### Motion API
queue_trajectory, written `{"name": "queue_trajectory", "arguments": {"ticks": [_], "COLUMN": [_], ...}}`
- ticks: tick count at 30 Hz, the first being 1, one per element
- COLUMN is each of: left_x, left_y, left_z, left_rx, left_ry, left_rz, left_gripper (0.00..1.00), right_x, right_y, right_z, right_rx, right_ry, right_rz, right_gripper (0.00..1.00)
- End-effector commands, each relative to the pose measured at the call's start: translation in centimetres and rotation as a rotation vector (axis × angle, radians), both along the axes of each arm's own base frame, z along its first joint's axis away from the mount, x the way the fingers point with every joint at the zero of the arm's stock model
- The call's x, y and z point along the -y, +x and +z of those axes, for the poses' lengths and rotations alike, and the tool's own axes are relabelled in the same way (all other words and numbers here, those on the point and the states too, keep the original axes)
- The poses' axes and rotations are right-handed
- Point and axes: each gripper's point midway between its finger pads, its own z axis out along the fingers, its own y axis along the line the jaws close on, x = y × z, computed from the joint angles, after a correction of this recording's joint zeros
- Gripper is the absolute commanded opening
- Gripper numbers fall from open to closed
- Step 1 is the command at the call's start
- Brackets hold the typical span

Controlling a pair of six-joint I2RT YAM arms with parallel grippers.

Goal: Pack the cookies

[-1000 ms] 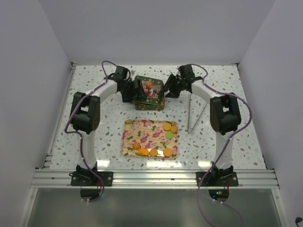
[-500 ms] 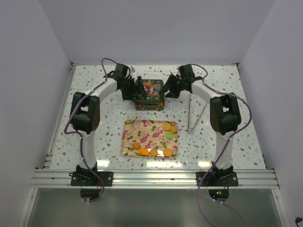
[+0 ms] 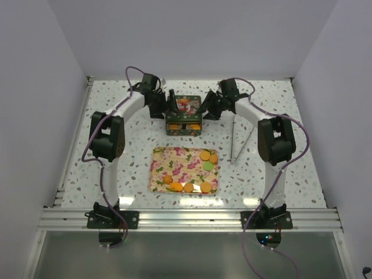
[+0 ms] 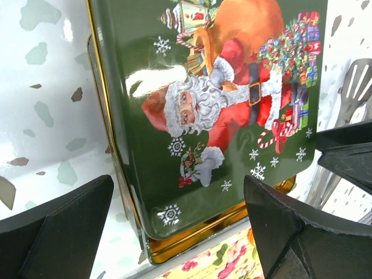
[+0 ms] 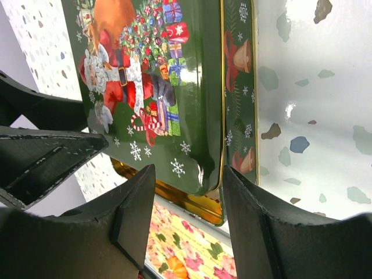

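Observation:
Several cookies, orange rounds (image 3: 204,154) and one green one (image 3: 207,165), lie on the floral tray (image 3: 168,163). One orange cookie (image 5: 174,268) shows in the right wrist view. A green tin (image 3: 184,119) stands beyond the tray. Its Santa lid (image 4: 221,104) is raised over the tin, shifted so the gold rim (image 4: 203,232) shows at the near edge. My left gripper (image 3: 172,106) is open at the lid's left side. My right gripper (image 3: 203,108) is open at the lid's right side, its jaws astride the lid's edge (image 5: 209,145).
Metal tongs lie right of the tin and tray; their slotted blade (image 4: 357,87) shows in the left wrist view. The tray's floral edge (image 4: 209,261) lies just in front of the tin. White walls stand round the speckled table.
The lid was tilted up at the left gripper; now it is raised over the tin, with a gap at the front. The left gripper has drawn back a little toward the far side. The right gripper has barely moved.

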Motion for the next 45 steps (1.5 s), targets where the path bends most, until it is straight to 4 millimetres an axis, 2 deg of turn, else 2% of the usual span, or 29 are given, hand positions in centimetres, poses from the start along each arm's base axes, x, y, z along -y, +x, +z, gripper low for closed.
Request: {"name": "queue_trajectory", "arguments": {"ticks": [1,7,10,19,32,45], "left_x": [-0.8,-0.9,-0.8,-0.6,0.5,0.4], "left_y": [0.0,-0.9,-1.5,-2.9,-5.2,-7.7], "left_z": [0.1,-0.5,-0.8,-1.1,0.3,0.3], "left_rx": [0.011,-0.002,-0.010,-0.031,-0.019,-0.029], "left_ry": [0.021,0.035,0.035,0.024,-0.011,-0.013], "left_rz": [-0.012,-0.018,-0.019,-0.025,-0.044,-0.044], "left_gripper": [1.00,1.00,1.00,1.00,1.00,1.00], "right_x": [0.1,0.1,0.3,0.5,1.1,1.6], "right_y": [1.2,1.3,1.2,0.5,-1.9,-3.8], "right_z": [0.6,-0.4,-0.9,-1.1,-1.1,-0.9], "right_rx": [0.030,0.016,0.007,0.003,-0.013,-0.016], "right_ry": [-0.010,-0.020,-0.028,-0.033,-0.031,-0.029], "right_rz": [-0.005,-0.007,-0.009,-0.008,-0.002,-0.001], "right_gripper": [0.53,0.51,0.43,0.32,0.29,0.28]}}
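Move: The tin's lid sits about 3 cm too far forward, showing the front cookies; its middle is some 5 cm right and 3 cm ahead of the left hand, and roughly 7 cm left and 4 cm ahead of the right, just below both. The tin's middle is about 7 cm left of the right hand, level with it, 4 cm down. From that hand the cookie tray is 20 cm back, 6 cm left; the tongs are 9 cm back, 14 cm right. The lid's near right corner, already between the right fingers, is pinched as they sink about 1.5 cm and close to roughly half their gap, then is drawn back nearly 3 cm and a little right. The left hand, wide open, dips and pulls back about 8 cm over the lid's near left corner towards the tray, tipping down slightly. ##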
